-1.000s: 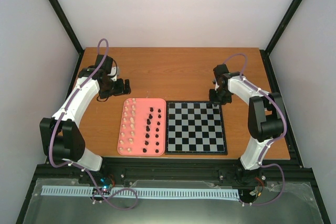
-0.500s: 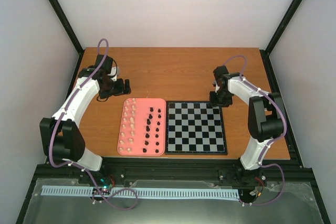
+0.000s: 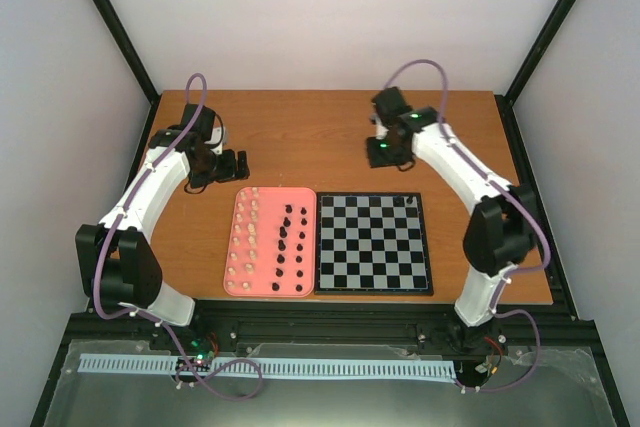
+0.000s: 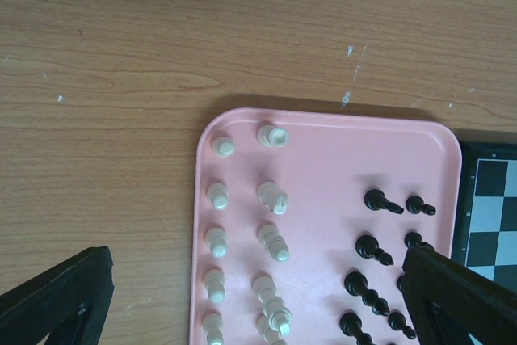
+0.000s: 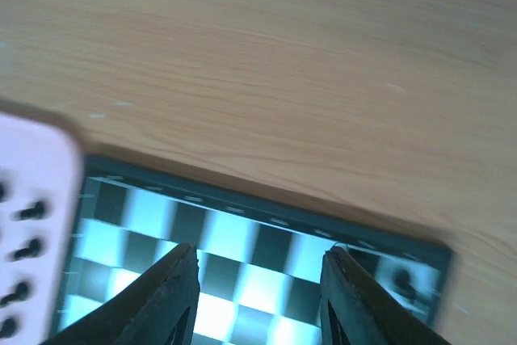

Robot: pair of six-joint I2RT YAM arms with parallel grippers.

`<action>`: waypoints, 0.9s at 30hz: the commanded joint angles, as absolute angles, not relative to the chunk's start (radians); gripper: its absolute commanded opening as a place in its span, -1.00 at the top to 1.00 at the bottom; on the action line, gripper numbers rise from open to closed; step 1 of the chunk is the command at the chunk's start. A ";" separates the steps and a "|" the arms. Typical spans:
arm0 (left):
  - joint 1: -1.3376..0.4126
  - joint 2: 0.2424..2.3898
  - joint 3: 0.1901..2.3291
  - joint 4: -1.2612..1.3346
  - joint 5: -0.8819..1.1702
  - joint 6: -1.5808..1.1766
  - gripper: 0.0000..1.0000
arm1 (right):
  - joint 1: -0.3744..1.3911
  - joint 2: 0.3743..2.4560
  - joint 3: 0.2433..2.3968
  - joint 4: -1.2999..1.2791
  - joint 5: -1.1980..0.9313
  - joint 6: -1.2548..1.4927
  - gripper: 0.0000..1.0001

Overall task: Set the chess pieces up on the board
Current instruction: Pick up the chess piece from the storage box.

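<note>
The board (image 3: 372,243) lies right of the pink tray (image 3: 309,197), which carries the cream pieces (image 3: 245,237) and black pieces (image 3: 290,242) in rows. One black piece (image 3: 407,201) stands alone on the board's far right corner square; it shows blurred in the right wrist view (image 5: 401,280). My right gripper (image 3: 381,155) hangs open and empty above the table just past the board's far edge (image 5: 260,251). My left gripper (image 3: 237,162) is open wide over the tray's far left end (image 4: 257,258), above cream pieces (image 4: 273,197) and black pieces (image 4: 380,201).
The tray's far edge (image 4: 323,116) meets bare wooden table (image 3: 300,127). Black frame posts (image 3: 110,17) rise at the table's back corners. The tray and the board's left border (image 4: 462,191) lie side by side.
My right gripper opened over the board's far right corner, left a black piece standing there, then rose and swung back and leftward. The left arm has not moved.
</note>
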State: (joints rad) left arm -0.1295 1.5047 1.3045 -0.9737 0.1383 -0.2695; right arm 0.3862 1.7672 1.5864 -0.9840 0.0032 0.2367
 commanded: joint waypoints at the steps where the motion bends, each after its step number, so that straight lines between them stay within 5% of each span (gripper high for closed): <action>1: -0.134 1.510 1.330 -0.973 0.126 -0.281 -1.00 | 0.563 1.930 1.713 -0.998 -0.068 0.276 0.15; 13: -0.133 1.502 1.323 -0.972 0.133 -0.281 -1.00 | 0.777 2.277 2.061 -0.997 -0.254 0.250 0.14; 27: -0.133 1.494 1.308 -0.966 0.131 -0.279 -1.00 | 0.829 2.412 2.164 -1.071 -0.284 0.218 0.14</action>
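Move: The black chess piece at the far end of the inner black row in the pink storage box lies about 26 cm to the right hand's left, 7 cm back and 13 cm below. A black pawn stands some 4 cm to the right of that piece, and the next black piece about 3 cm nearer the base. The piece already on the board's far right corner is about 7 cm to the right hand's right and 5 cm back. From the left hand, the target is roughly 12 cm right and 3 cm back, well below. Towards the farthest inner black piece in the storage box, the right hand sweeps about 26 cm left over the table beyond the board's far edge, fast at first. It soon sinks as well, some 10 cm in all, and draws back slightly, turning about 30 degrees counter-clockwise while its fingers tip closer to straight down. They stay partly open and stop just above the piece, not yet gripping. ##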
